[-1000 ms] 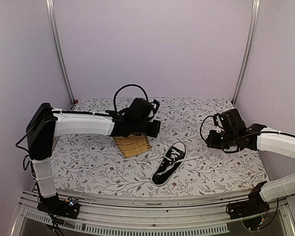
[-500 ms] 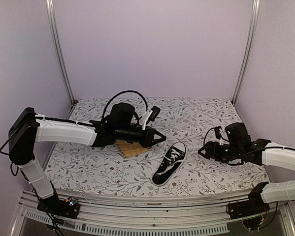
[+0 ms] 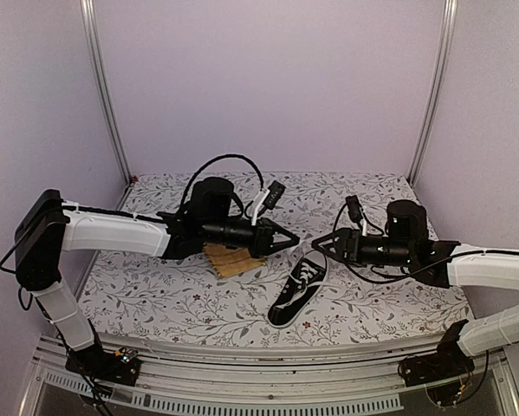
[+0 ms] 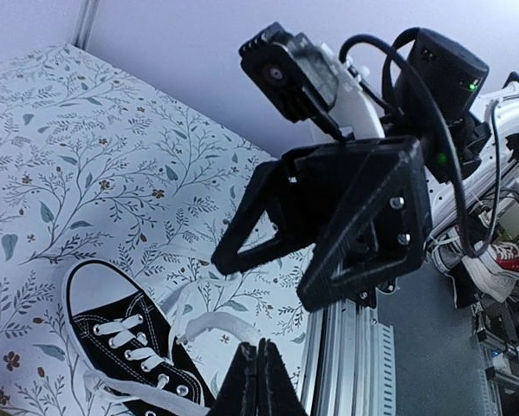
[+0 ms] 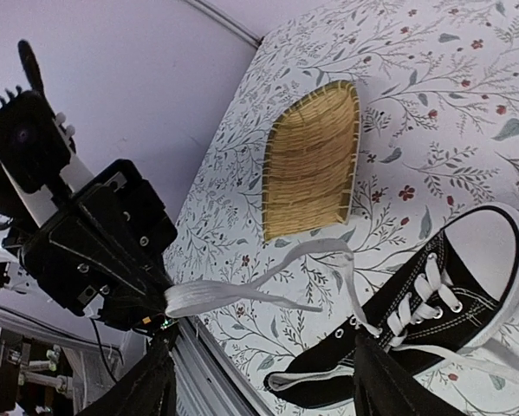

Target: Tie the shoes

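The shoe [image 3: 296, 289], a black low-top sneaker with white laces and a white toe cap, lies on the floral table, toe toward the back. My left gripper [image 3: 292, 242] hovers just above and behind it, shut on a doubled loop of white lace [image 4: 209, 325] that runs up from the eyelets. In the left wrist view its fingertips [image 4: 261, 354] pinch the loop's end. My right gripper [image 3: 318, 245] faces the left one from the right, open, its fingers [image 4: 272, 212] apart with nothing between them. The right wrist view shows the lace loop [image 5: 242, 293] stretched above the shoe [image 5: 432, 325].
A yellow woven mat [image 3: 233, 258] lies on the table left of the shoe, under the left forearm, and shows too in the right wrist view as the mat [image 5: 315, 160]. An aluminium rail [image 3: 268, 360] runs along the table's near edge. Purple walls enclose the table.
The left arm stretched out to the right from over the mat. The right arm swung left until its gripper faces the left one, and its jaws opened.
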You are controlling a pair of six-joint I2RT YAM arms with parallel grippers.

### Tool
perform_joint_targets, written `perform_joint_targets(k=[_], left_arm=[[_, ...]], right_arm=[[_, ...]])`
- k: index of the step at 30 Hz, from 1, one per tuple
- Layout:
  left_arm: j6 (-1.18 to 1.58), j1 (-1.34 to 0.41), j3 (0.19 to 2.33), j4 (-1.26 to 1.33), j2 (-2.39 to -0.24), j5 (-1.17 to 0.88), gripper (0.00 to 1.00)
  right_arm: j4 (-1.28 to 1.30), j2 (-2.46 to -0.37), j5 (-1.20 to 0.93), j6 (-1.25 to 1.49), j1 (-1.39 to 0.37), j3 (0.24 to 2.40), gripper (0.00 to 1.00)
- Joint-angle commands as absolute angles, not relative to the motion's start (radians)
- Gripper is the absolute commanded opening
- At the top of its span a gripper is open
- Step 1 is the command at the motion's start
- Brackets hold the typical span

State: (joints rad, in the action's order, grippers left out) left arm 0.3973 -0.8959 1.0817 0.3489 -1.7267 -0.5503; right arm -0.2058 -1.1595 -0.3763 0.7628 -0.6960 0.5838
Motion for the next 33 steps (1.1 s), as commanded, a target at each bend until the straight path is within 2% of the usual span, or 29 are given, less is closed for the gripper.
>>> perform_joint_targets(k=[1,6,12,22,23,28,29,33], left_arm=[[0.397,-0.884,1.078,0.373,-1.706,-0.564,0.00],[0.389,-0.884,1.087,0.345,-1.699,-0.564,0.00],[0.397,-0.883,1.098,0.344,-1.704,-0.575,0.00],[0.403,-0.885,1.111,0.332,-1.724,-0.574,0.00],[0.404,-0.884,1.111,0.334,-1.727,-0.577,0.00],[0.408,-0.884,1.110,0.336,-1.728,-0.563,0.00],[0.409,-0.884,1.107,0.337,-1.727,-0.560,0.00],[0.422,-0.884,1.096,0.347,-1.724,-0.541,0.00]], right_arm=[[-0.365,-1.209,-0.410,0.563,-0.746,0.586,0.62],[-0.352,-1.246,-0.320,0.398,-0.746,0.577,0.55],[-0.364,-1.360,-0.333,0.307,-0.746,0.649,0.47],[-0.463,-1.453,-0.391,0.261,-0.759,0.686,0.44],[-0.471,-1.457,-0.398,0.263,-0.758,0.686,0.41],[-0.519,-1.453,-0.451,0.291,-0.758,0.679,0.07],[-0.529,-1.449,-0.455,0.297,-0.758,0.673,0.04],[-0.543,-1.420,-0.436,0.315,-0.759,0.650,0.02]])
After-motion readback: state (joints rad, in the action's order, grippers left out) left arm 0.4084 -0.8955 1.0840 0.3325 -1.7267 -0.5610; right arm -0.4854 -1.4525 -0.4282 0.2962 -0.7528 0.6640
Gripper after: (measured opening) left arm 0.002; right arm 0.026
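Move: The lace stretch I want for my right fingers comes off my closed left fingertips, about 6 cm to the right hand's left, 2 cm ahead and 2 cm lower; from my left hand it is some 3 cm to the right and 1 cm lower. The shoe lies roughly 4 cm left of my right hand, 4 cm back and 16 cm below. The bamboo tray sits about 20 cm left of that hand, 9 cm ahead and 18 cm below. I bring my open right hand about 5 cm to the left, towards my left fingertips, easing forward a little and dipping some 3 cm before coming partly back up. The wrist rolls roughly 25 degrees, forward side lifting, and I shut the fingers on the lace right beside the left grip. My left hand stays in place, keeping its pinch. ##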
